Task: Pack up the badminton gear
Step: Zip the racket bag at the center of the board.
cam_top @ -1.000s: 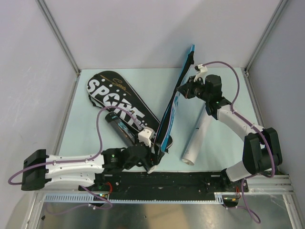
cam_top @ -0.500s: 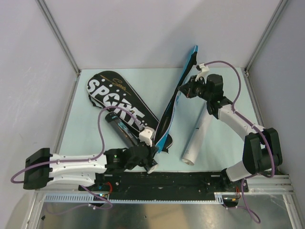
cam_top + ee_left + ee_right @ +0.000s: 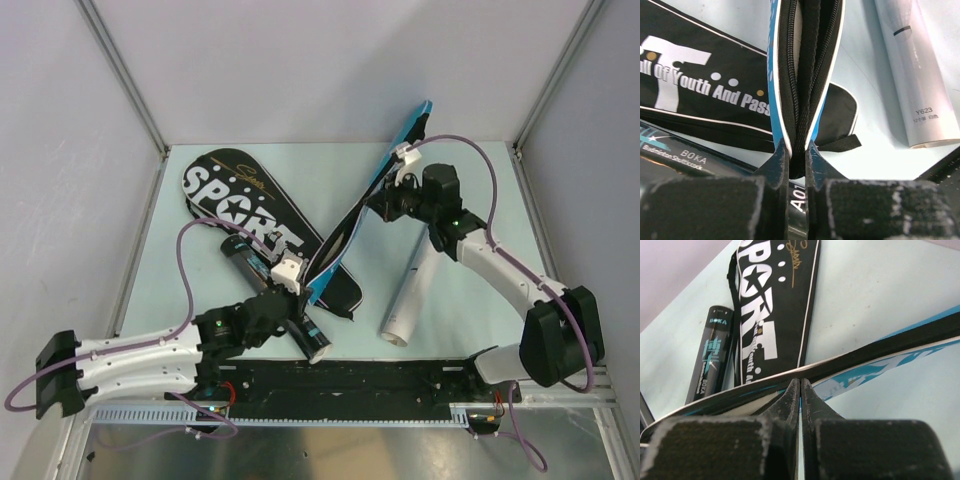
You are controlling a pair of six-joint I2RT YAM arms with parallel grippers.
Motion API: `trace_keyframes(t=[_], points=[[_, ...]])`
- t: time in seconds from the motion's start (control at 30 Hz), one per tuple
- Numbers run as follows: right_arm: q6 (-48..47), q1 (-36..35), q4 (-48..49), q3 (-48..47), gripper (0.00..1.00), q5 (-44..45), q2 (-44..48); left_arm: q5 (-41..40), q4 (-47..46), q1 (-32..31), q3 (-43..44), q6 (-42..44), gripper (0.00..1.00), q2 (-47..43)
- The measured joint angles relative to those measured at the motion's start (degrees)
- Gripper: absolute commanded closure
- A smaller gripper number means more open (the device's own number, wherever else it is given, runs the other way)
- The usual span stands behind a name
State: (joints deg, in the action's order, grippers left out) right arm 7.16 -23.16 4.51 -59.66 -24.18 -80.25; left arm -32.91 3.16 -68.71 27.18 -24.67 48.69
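Observation:
A blue racket cover [image 3: 350, 228] stands on edge across the table's middle, held by both grippers. My left gripper [image 3: 304, 290] is shut on its lower end. In the left wrist view its jaws [image 3: 796, 151] pinch the black zipper edge of that blue cover [image 3: 774, 75]. My right gripper [image 3: 384, 196] is shut on the cover's upper part, and the right wrist view shows its jaws [image 3: 800, 384] closed on the blue cover's [image 3: 890, 365] rim. A black "SPORT" cover [image 3: 240, 205] lies flat at the back left. A black tube [image 3: 268, 290] and a white tube [image 3: 415, 290] lie on the table.
The light table [image 3: 470, 170] has grey walls on three sides. A black rail [image 3: 380, 378] runs along the near edge between the arm bases. The black tube [image 3: 670, 155] lies right under my left wrist, and the white tube [image 3: 920, 90] lies to its right.
My left gripper has closed on the blue cover's lower end and swung left over the black tube. The cover's lower end moved left with it. The right gripper shifted slightly left, still gripping.

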Motion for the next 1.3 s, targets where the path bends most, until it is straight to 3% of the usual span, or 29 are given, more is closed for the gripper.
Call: trace_keyframes(t=[0.27, 0.63, 0.9, 1.3], points=[[-0.8, -5.7, -1.0, 3.0, 1.0, 1.8, 2.4, 0.4, 0.7, 3.0, 0.0, 4.9, 1.0, -0.9], [1.7, -25.0, -1.2, 6.0, 1.0, 10.5, 5.3, 2.1, 0.9, 5.8, 0.0, 8.7, 1.0, -1.9], [8.9, -29.0, -0.2, 6.4, 1.0, 18.4, 5.4, 2.3, 1.4, 6.3, 0.3, 9.3, 1.0, -1.9], [13.2, -32.9, 1.8, 8.5, 1.0, 20.8, 5.5, 3.9, 2.5, 9.3, 1.0, 9.3, 1.0, -2.4]])
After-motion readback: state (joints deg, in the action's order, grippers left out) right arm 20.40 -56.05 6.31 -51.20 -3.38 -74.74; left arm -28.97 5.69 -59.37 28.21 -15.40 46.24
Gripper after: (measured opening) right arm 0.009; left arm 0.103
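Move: My right hand has the blue racket bag's zip pull between its fingers. The bag's near end, held in my left hand, is about 20 cm back, 15 cm left and 9 cm lower; so for my left hand the zip pull is 20 cm ahead, 15 cm right and 9 cm up. From my right hand, on the table some 19 cm below, the black racket bag's middle is level and 27 cm left, the black tube 17 cm back and 23 cm left, the white tube 15 cm back and 14 cm right. I draw the zip pull along the blue bag with my right hand, back and to the left by about 20 cm and slightly down, quickly at first and then slower, towards the near end in my left hand. My right fingers stay shut, wrist turning some 10 degrees counter-clockwise. My left hand keeps its pinch on that end and eases about 4 cm forward and left. ##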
